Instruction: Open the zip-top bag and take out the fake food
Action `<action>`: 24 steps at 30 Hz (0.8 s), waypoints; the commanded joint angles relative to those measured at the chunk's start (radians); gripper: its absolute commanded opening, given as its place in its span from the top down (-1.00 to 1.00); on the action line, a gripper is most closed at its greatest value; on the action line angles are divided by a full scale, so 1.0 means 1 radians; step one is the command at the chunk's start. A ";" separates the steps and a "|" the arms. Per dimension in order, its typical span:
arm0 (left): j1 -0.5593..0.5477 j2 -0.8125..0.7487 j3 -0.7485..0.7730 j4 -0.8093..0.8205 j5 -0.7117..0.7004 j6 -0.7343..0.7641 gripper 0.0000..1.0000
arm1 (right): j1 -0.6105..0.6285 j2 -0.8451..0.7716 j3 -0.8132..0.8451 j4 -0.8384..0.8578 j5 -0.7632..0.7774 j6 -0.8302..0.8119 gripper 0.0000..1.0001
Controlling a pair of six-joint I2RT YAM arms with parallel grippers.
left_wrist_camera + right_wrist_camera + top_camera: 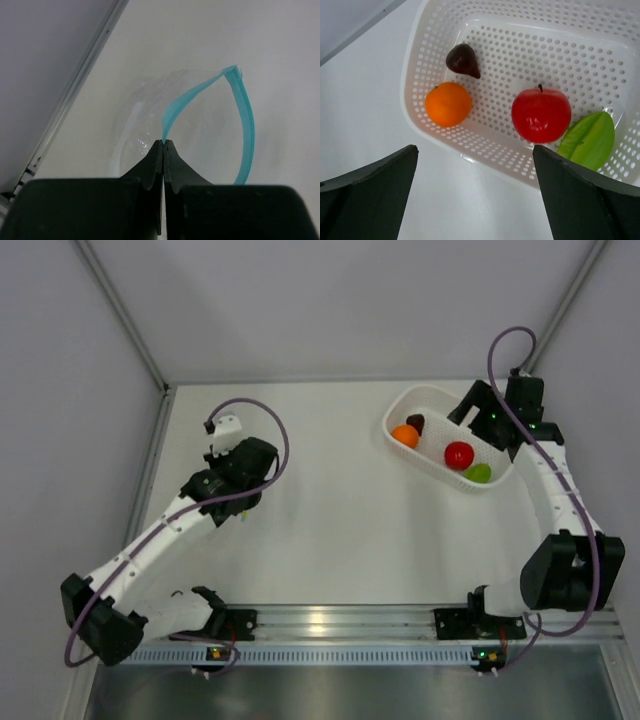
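The zip-top bag is a clear pouch hanging in the left wrist view, its teal zip strip spread into an open loop. My left gripper is shut on one end of that strip. The fake food lies in a white perforated basket: an orange ball, a red apple, a green piece and a small maroon piece. My right gripper is open and holds nothing. It hovers over the basket. In the top view it stands at the basket's far right.
A grey wall and its metal rail run close along the left of the bag. The left arm's wrist is at the table's left middle. A metal mounting rail spans the near edge.
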 commanded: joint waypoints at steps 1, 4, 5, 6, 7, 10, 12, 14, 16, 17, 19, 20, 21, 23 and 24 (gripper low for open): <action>0.059 0.140 0.112 -0.017 -0.051 0.060 1.00 | -0.001 -0.200 -0.066 0.073 -0.082 0.032 -0.99; 0.077 0.286 0.185 -0.016 -0.023 0.036 1.00 | 0.017 -0.329 -0.111 0.044 -0.085 0.022 -0.99; 0.085 0.327 0.241 -0.014 -0.004 0.030 1.00 | 0.025 -0.352 -0.113 0.023 -0.075 0.007 -0.99; 0.091 0.364 0.269 -0.016 0.038 0.030 1.00 | 0.037 -0.375 -0.102 -0.003 -0.069 -0.004 -0.99; 0.099 0.439 0.294 -0.016 0.049 0.027 1.00 | 0.048 -0.412 -0.100 -0.022 -0.061 -0.016 -0.99; 0.102 0.566 0.387 -0.011 0.050 0.016 1.00 | 0.106 -0.481 -0.096 -0.088 -0.070 -0.050 -0.99; 0.106 0.616 0.441 -0.008 0.081 0.008 1.00 | 0.137 -0.539 -0.115 -0.099 -0.119 -0.047 -0.99; 0.111 0.671 0.470 0.001 0.121 0.011 1.00 | 0.169 -0.578 -0.134 -0.094 -0.129 -0.067 -0.99; 0.111 0.697 0.513 0.016 0.188 0.013 0.81 | 0.235 -0.616 -0.140 -0.131 -0.054 -0.086 -0.99; 0.112 0.697 0.525 0.016 0.210 0.017 0.68 | 0.255 -0.621 -0.137 -0.143 -0.035 -0.102 -0.99; 0.111 0.690 0.553 0.029 0.260 0.019 0.26 | 0.298 -0.632 -0.126 -0.200 0.008 -0.132 -0.99; 0.111 0.681 0.559 0.033 0.271 0.020 0.12 | 0.306 -0.633 -0.117 -0.215 0.040 -0.145 -0.99; 0.111 0.656 0.567 0.038 0.276 0.019 -0.02 | 0.309 -0.635 -0.114 -0.227 0.054 -0.154 -0.99; 0.111 0.609 0.576 0.052 0.300 0.033 -0.31 | 0.312 -0.642 -0.099 -0.263 0.095 -0.180 -0.99; 0.111 0.593 0.581 0.052 0.302 0.033 -0.36 | 0.310 -0.652 -0.094 -0.272 0.099 -0.189 -0.99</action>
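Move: The empty bag is already pinched by its zip edge in the left fingers. The bare table patch it is going to lies about 13 cm ahead of that hand, 10 cm to its right and 19 cm below. The right hand, wide open and empty, has that patch some 46 cm to its left, level in reach, 17 cm down. About 13 cm below this hand, the red apple is 5 cm ahead and 2 cm right, the orange 10 cm ahead and 12 cm left. The bag is swung out over the bare table by the left hand, first forward, then also right and down, about 13 cm out in all, the fingers tipping some 15 degrees further down. Near the end they open and let go of the zip edge, and the hand begins to rise. Meanwhile the open right hand draws back about 16 cm, up and left away from the basket, tipping up and turning some 20 degrees counter-clockwise. ##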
